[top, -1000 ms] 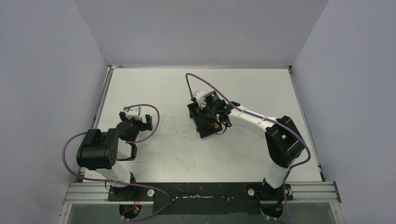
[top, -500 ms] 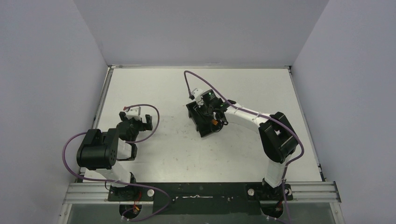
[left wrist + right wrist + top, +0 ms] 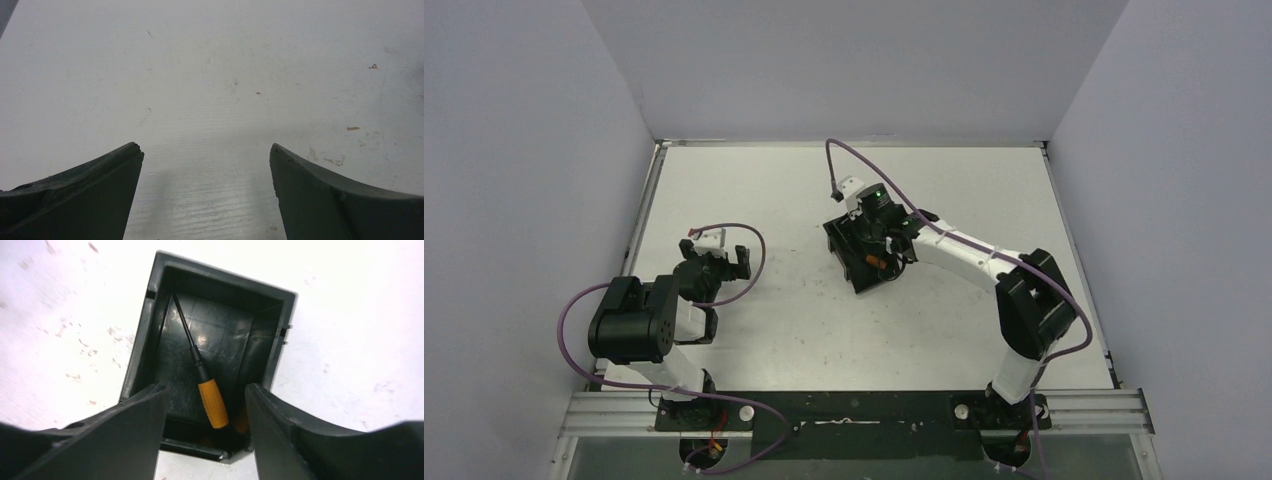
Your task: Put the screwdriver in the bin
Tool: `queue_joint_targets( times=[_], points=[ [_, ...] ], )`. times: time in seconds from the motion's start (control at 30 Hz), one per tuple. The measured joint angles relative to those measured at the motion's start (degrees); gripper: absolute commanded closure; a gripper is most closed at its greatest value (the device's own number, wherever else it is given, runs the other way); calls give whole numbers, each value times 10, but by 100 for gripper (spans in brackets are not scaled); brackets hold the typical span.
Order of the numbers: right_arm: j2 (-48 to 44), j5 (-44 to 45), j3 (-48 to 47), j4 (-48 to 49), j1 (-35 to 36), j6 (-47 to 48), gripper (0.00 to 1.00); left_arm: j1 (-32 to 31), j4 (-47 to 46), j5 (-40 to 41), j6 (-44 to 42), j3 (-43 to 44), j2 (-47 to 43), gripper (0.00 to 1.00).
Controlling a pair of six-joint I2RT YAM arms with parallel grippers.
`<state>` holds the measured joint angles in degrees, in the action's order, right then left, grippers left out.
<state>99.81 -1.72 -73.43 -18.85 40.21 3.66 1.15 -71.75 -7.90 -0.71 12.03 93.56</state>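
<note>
The screwdriver (image 3: 212, 402), with an orange handle and thin black shaft, lies on the floor of the black bin (image 3: 277, 347), its shaft tip in the far left corner. In the top view its orange handle (image 3: 877, 263) shows inside the bin (image 3: 846, 262) near the table's middle. My right gripper (image 3: 205, 390) hangs open just above the bin's near end, its fingers (image 3: 132, 430) on either side of the handle without touching it. My left gripper (image 3: 206, 150) is open over bare table at the left (image 3: 724, 262), holding nothing.
The white table (image 3: 774, 330) has a raised rim at the back and sides. Grey walls enclose it on three sides. A purple cable (image 3: 854, 160) loops above the right wrist, over the bin.
My right gripper has opened and let go of the screwdriver, which now rests in the bin. The wrist shifted slightly over the bin. The left arm has not moved.
</note>
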Motion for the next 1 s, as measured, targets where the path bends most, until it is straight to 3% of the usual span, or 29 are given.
queue_joint_targets(
  times=[0.1,0.13,0.4,0.63,1.0],
  points=[
    [-59,14,0,0,0,-16,4,0,0,0,0,0,0,3],
    [-83,21,0,2,0,-22,1,0,0,0,0,0,0,3],
    [-247,110,55,43,-19,-70,0,0,0,0,0,0,0,3],
    [-332,174,235,83,-152,-140,0,0,0,0,0,0,0,3],
    [-399,214,438,181,-267,-199,0,0,0,0,0,0,0,3]
  ],
)
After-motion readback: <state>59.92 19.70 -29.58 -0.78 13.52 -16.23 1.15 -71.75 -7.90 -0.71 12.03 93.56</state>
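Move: The screwdriver already lies in the bin, free of the right hand, its middle about 2 cm ahead, 2 cm left and 8 cm below it. The bin's middle is also some 2 cm ahead and 2 cm left, about 7 cm down. From the idle left hand the screwdriver lies roughly 31 cm right, about level ahead and 4 cm below. Opening fully, the right hand rises 15 cm off the bin, then swings 27 cm right, sinking and turning clockwise. ##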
